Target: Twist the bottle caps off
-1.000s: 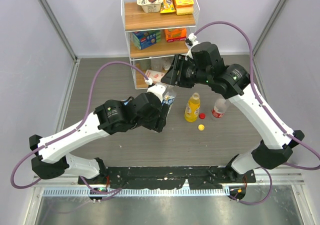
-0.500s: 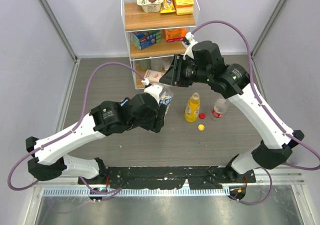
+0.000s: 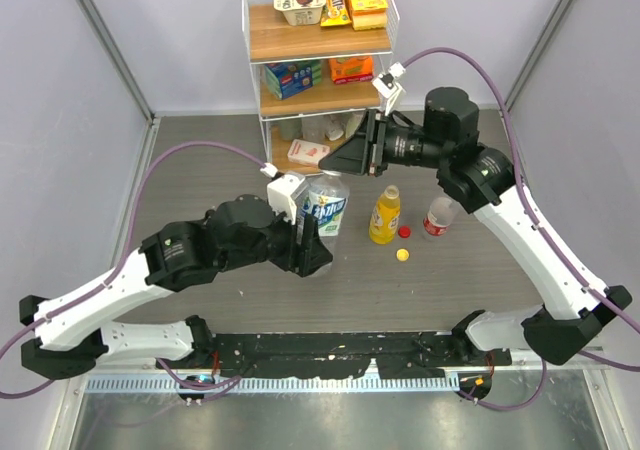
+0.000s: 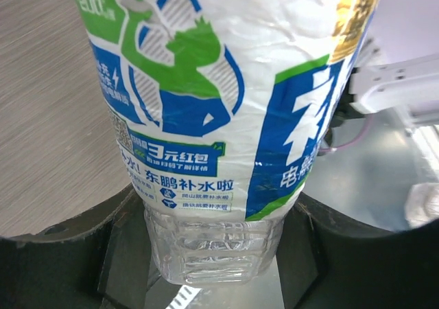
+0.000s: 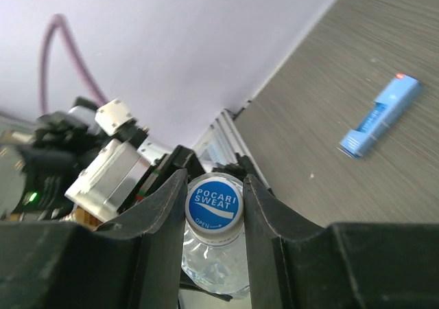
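My left gripper (image 3: pixel 305 238) (image 4: pixel 216 254) is shut on the lower body of a clear water bottle with a blue, green and white label (image 3: pixel 327 206) (image 4: pixel 206 82), holding it off the table. My right gripper (image 3: pixel 342 160) (image 5: pixel 214 200) is shut on that bottle's blue cap (image 5: pixel 214 199), one finger (image 5: pixel 161 220) on each side. The yellow-orange juice bottle (image 3: pixel 384 216) and the clear bottle with a red label (image 3: pixel 438 216) stand on the table to the right, both without caps. A red cap (image 3: pixel 404 232) and a yellow cap (image 3: pixel 402 254) lie beside them.
A wire shelf rack (image 3: pixel 320 45) with snack boxes stands at the back, just behind the right gripper. A small white box (image 3: pixel 308 151) lies on its bottom shelf. A flat blue packet (image 5: pixel 381 115) lies on the table. Walls close in both sides.
The right gripper has shut on the blue cap. The left arm has drawn back and lifted the water bottle up towards the camera, and the right wrist has swung right.
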Robot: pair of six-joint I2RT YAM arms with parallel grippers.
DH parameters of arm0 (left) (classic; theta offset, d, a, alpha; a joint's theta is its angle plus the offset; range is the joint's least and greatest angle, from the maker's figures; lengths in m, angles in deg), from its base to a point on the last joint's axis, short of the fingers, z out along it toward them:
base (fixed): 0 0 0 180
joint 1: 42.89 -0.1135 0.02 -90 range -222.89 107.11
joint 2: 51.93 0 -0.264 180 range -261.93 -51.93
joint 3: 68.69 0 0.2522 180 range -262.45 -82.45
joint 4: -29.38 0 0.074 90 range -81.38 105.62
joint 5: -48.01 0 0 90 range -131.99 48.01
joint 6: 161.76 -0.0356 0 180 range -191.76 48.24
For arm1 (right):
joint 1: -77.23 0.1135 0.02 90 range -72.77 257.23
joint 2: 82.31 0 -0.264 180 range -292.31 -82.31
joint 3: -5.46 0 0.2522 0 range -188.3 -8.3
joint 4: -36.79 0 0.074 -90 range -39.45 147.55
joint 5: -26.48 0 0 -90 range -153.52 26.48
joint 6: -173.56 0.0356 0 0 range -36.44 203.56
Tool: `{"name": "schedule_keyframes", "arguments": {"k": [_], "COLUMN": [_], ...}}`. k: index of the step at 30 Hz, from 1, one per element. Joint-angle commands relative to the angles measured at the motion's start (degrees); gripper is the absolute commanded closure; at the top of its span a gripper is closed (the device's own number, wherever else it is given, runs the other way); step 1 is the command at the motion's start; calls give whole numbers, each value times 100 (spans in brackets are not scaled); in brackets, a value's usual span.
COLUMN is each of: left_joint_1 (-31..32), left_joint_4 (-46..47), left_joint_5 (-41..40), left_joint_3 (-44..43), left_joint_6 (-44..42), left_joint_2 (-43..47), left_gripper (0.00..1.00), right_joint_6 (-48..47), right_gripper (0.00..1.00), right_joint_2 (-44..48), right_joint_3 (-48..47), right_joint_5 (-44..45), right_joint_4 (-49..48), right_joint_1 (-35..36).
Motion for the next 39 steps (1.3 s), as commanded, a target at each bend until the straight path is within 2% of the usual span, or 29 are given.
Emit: {"name": "schedule_keyframes", "arguments": {"k": [1, 5, 9, 19, 22, 23, 24, 25, 26, 27, 28, 30, 33, 39], "left_joint_1": [17, 8, 17, 8, 8, 8, 8, 8, 17, 17, 17, 8, 17, 17], "left_joint_4": [551, 902, 1263, 1184, 1097, 1044, 983, 912, 859, 798, 737, 683, 561, 121], "left_joint_5": [746, 1361, 1609, 1267, 1196, 1153, 1100, 1056, 1012, 951, 950, 713, 520, 72], "left_joint_3": [208, 261, 375, 481, 481, 472, 455, 429, 402, 367, 341, 314, 235, -11], "left_joint_6": [53, 35, 132, 176, 193, 202, 202, 194, 176, 176, 167, 141, 115, 44], "left_joint_2": [281, 316, 386, 641, 633, 615, 598, 563, 545, 519, 501, 466, 387, 167], "left_gripper": [93, 95, 95, 96, 96, 97, 98, 99, 99, 99, 100, 100, 100, 100], "right_joint_6": [1077, 1745, 2229, 2010, 1852, 1747, 1677, 1580, 1527, 1396, 1334, 1175, 956, 420], "right_gripper": [99, 99, 99, 99, 96, 92, 83, 72, 54, 49, 36, 25, 17, 13], "right_joint_2": [418, 330, 260, 321, 321, 330, 339, 356, 374, 400, 418, 462, 409, 173], "right_joint_3": [-13, -57, -83, -136, -206, -250, -259, -303, -303, -355, -373, -426, -628, -1242], "right_joint_5": [-1220, -1826, -2083, -1908, -1671, -1601, -1452, -1381, -1267, -1188, -995, -810, -564, 94], "right_joint_4": [-2347, -3445, -4036, -3818, -3459, -3371, -3143, -3002, -2922, -2721, -2510, -2255, -1711, -262], "right_joint_1": [-268, -277, -286, -400, -523, -549, -619, -655, -690, -716, -734, -752, -761, -761]}}
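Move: The right fingers are already shut on the white cap of the water bottle. The orange drink bottle stands about 8 cm ahead of the right hand and 14 cm to its right, the red-label bottle about 10 cm ahead and 28 cm right, both some 32 cm lower; the loose yellow cap lies 4 cm ahead, 19 cm right, 42 cm down. From the left hand, gripping the bottle low down, the white cap is about 10 cm ahead, 4 cm right and 13 cm above. Both hands rise together some 8 to 9 cm, drawing back a little, the right still pinching the cap and twisting counter-clockwise, nearly 30 degrees in all, while the left, holding the bottle, turns the opposite way. Then the right opens wide, lets go and backs off forward, rightward and slightly up, unwinding its twist, as the left lowers the bottle about 7 cm. ##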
